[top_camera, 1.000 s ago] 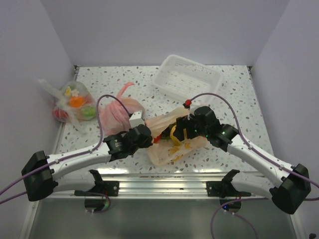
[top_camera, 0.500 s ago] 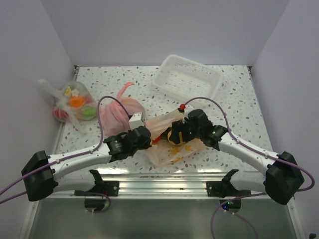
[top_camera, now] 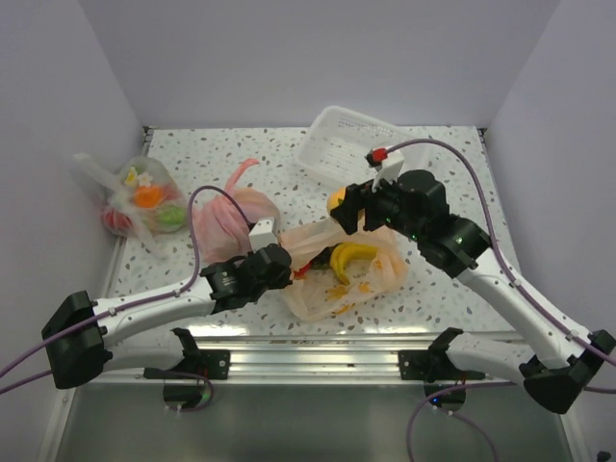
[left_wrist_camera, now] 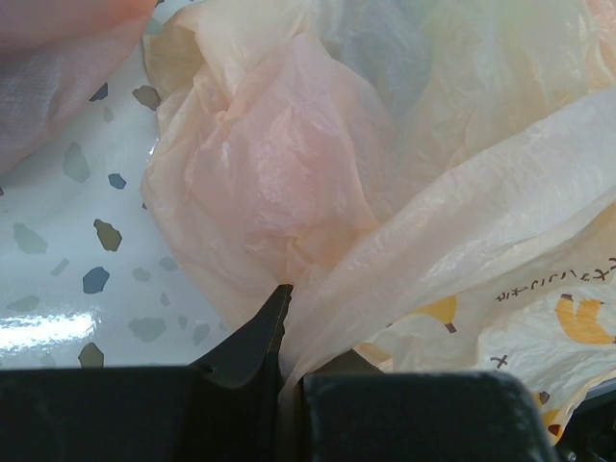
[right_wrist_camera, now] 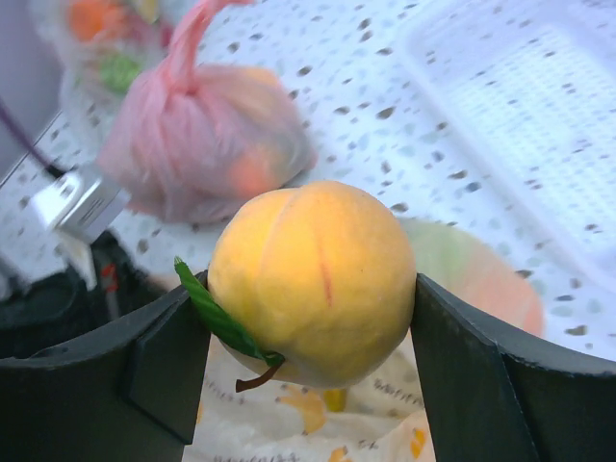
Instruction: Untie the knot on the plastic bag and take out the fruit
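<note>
The peach-orange plastic bag lies open near the table's front middle, and it fills the left wrist view. No knot shows. A yellow banana lies in its mouth, with something red at its left edge. My left gripper is shut on a fold of the bag. My right gripper is raised above the bag's far edge, shut on a peach-coloured fruit with a green leaf. The fruit also shows in the top view.
A pink tied bag lies left of the peach bag, also in the right wrist view. A clear flower-print bag with fruit sits at the far left. A white plastic tray stands at the back right.
My right gripper has risen out of the bag and moved back and right, lifting the peach-coloured fruit. The banana now shows in the bag's mouth. The left arm has held still.
</note>
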{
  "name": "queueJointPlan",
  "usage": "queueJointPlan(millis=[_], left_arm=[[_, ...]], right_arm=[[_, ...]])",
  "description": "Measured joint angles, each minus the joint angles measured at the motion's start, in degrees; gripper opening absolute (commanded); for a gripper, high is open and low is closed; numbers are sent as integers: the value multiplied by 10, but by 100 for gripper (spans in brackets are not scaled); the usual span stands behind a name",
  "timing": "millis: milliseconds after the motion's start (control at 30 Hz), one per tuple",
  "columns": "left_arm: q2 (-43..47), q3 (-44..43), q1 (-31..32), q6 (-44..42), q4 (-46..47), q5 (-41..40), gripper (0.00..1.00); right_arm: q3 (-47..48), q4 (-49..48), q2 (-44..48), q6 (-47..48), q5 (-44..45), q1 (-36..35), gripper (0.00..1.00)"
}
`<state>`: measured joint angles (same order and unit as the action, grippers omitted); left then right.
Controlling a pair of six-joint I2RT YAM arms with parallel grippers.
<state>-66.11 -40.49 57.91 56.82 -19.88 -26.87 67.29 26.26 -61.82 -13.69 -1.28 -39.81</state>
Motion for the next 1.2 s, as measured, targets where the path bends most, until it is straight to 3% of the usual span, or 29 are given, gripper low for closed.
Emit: queueJointPlan(millis=[167,400,500,533,600,700,933,1200], left_arm=[[0,0,0,0,0,0,8],[5,1,0,-4,-1,0,8],[6,1,0,-5,-1,-2,8],[6,2,0,-5,-1,-2,8],[7,4,0,-5,1,-2,8],[9,12,0,-5,0,-2,8],[9,15,0,-9,1,-4,8],[9,15,0,-9,1,-4,8]], right_arm=[[57,-14,-78,21,75,57,53],[106,-33,-289,8,112,196,58],[169,-35,-398,0,119,226,68],[189,-38,-431,-2,121,233,82],[226,-37,-486,-7,123,241,97],[265,-29,-535,-9,128,243,99],[299,-21,-538,-6,125,241,99],[202,2,-347,9,101,212,99]])
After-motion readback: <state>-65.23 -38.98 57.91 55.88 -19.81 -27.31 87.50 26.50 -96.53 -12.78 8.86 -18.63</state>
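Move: The right hand already holds the round yellow-orange fruit; the white basket's middle lies about 36 cm ahead of it, 6 cm to its right and 20 cm below. The bananas are some 2 cm back, straight below by about 20 cm, and the tied pink bag roughly 38 cm left and 9 cm ahead, 17 cm down. From the left hand, still gripping the open bag's edge, the basket is about 46 cm ahead and 28 cm right, about level. Right hand carries the fruit some 26 cm forward, down and right into the basket, opens, then backs up. ##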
